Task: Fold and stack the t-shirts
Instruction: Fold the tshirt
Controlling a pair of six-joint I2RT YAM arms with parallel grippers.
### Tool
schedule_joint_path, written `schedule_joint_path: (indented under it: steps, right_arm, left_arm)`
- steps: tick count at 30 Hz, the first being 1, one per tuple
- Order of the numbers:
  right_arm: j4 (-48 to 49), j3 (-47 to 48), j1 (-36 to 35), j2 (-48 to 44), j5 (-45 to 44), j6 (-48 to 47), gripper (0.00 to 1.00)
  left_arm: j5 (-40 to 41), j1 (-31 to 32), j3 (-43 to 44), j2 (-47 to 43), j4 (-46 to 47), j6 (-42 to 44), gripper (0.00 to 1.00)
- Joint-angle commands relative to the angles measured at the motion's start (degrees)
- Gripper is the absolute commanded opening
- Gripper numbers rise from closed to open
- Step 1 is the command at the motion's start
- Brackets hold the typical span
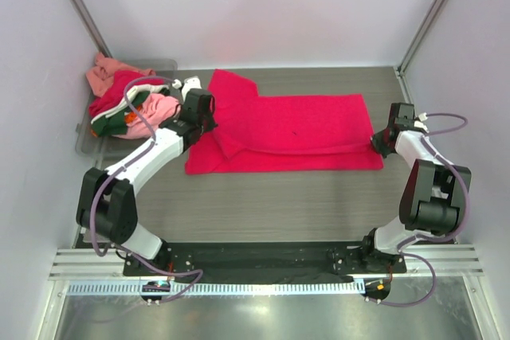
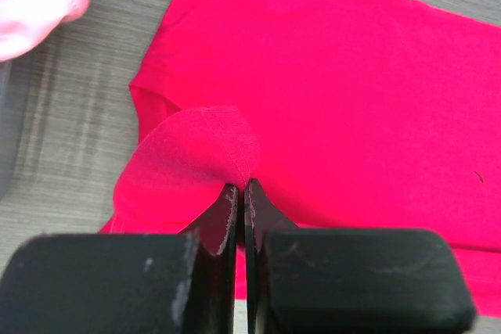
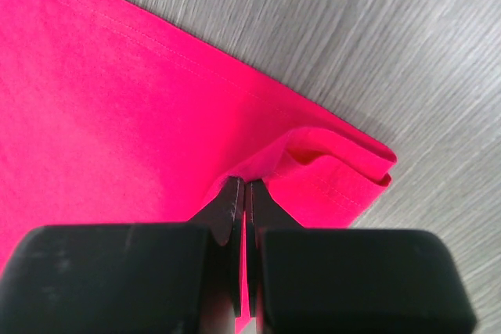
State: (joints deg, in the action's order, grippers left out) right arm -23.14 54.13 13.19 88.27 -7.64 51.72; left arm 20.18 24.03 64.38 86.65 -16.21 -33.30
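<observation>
A crimson-red t-shirt (image 1: 295,129) lies spread on the grey table, partly folded lengthwise. My left gripper (image 1: 209,125) is shut on its left edge; in the left wrist view (image 2: 241,187) a curled flap of red cloth (image 2: 196,150) rises from the pinched jaws. My right gripper (image 1: 378,142) is shut on the shirt's right hem corner; in the right wrist view (image 3: 244,184) the cloth (image 3: 117,91) puckers up between the jaws and the corner (image 3: 344,170) folds over. A heap of other t-shirts (image 1: 127,101), pink, red, dark green and white, lies at the far left.
The heap sits in a grey tray (image 1: 86,129) against the left wall. A pale pink cloth edge (image 2: 35,1) shows at the top left of the left wrist view. White walls with metal posts (image 1: 422,17) enclose the table.
</observation>
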Motion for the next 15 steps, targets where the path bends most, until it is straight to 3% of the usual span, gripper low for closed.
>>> schedule_joint_path:
  steps: [1,15]
  right_arm:
    - [1.43,3.26,-0.36,1.37,-2.20,1.54,0.01]
    - [2.22,4.76,-2.03,4.19,-3.43,2.24,0.01]
  left_arm:
    - [1.09,-0.30,4.52,2.64,0.04,1.04,0.00]
    - [-0.59,-0.57,20.51,18.28,-4.18,2.36,0.00]
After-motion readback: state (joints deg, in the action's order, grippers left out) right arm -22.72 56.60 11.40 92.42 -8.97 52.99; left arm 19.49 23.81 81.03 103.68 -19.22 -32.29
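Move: The t-shirt's far sleeve, towards which the left hand carries its pinched piece of the near edge, lies about 22 cm ahead, 1 cm left and 12 cm below. The shoulder notch sits 17 cm ahead and 9 cm right, the pink cloth 4 cm ahead, 26 cm left and a little below. From the right hand, also gripping the edge, the far hem corner is roughly 20 cm ahead, 2 cm right and 5 cm down; the near hem corner is 6 cm back, 1 cm right. The t-shirt's held edge is drawn forward over its own lower layer, mostly at the left end: the left hand, still pinching it with shut fingers, speeds up forward about 6 cm towards the far sleeve, veering a little right and sinking some 2 cm. The right hand keeps its pinch by the hem and only eases forward and down by about 1 cm each, slowing to a near stop. ##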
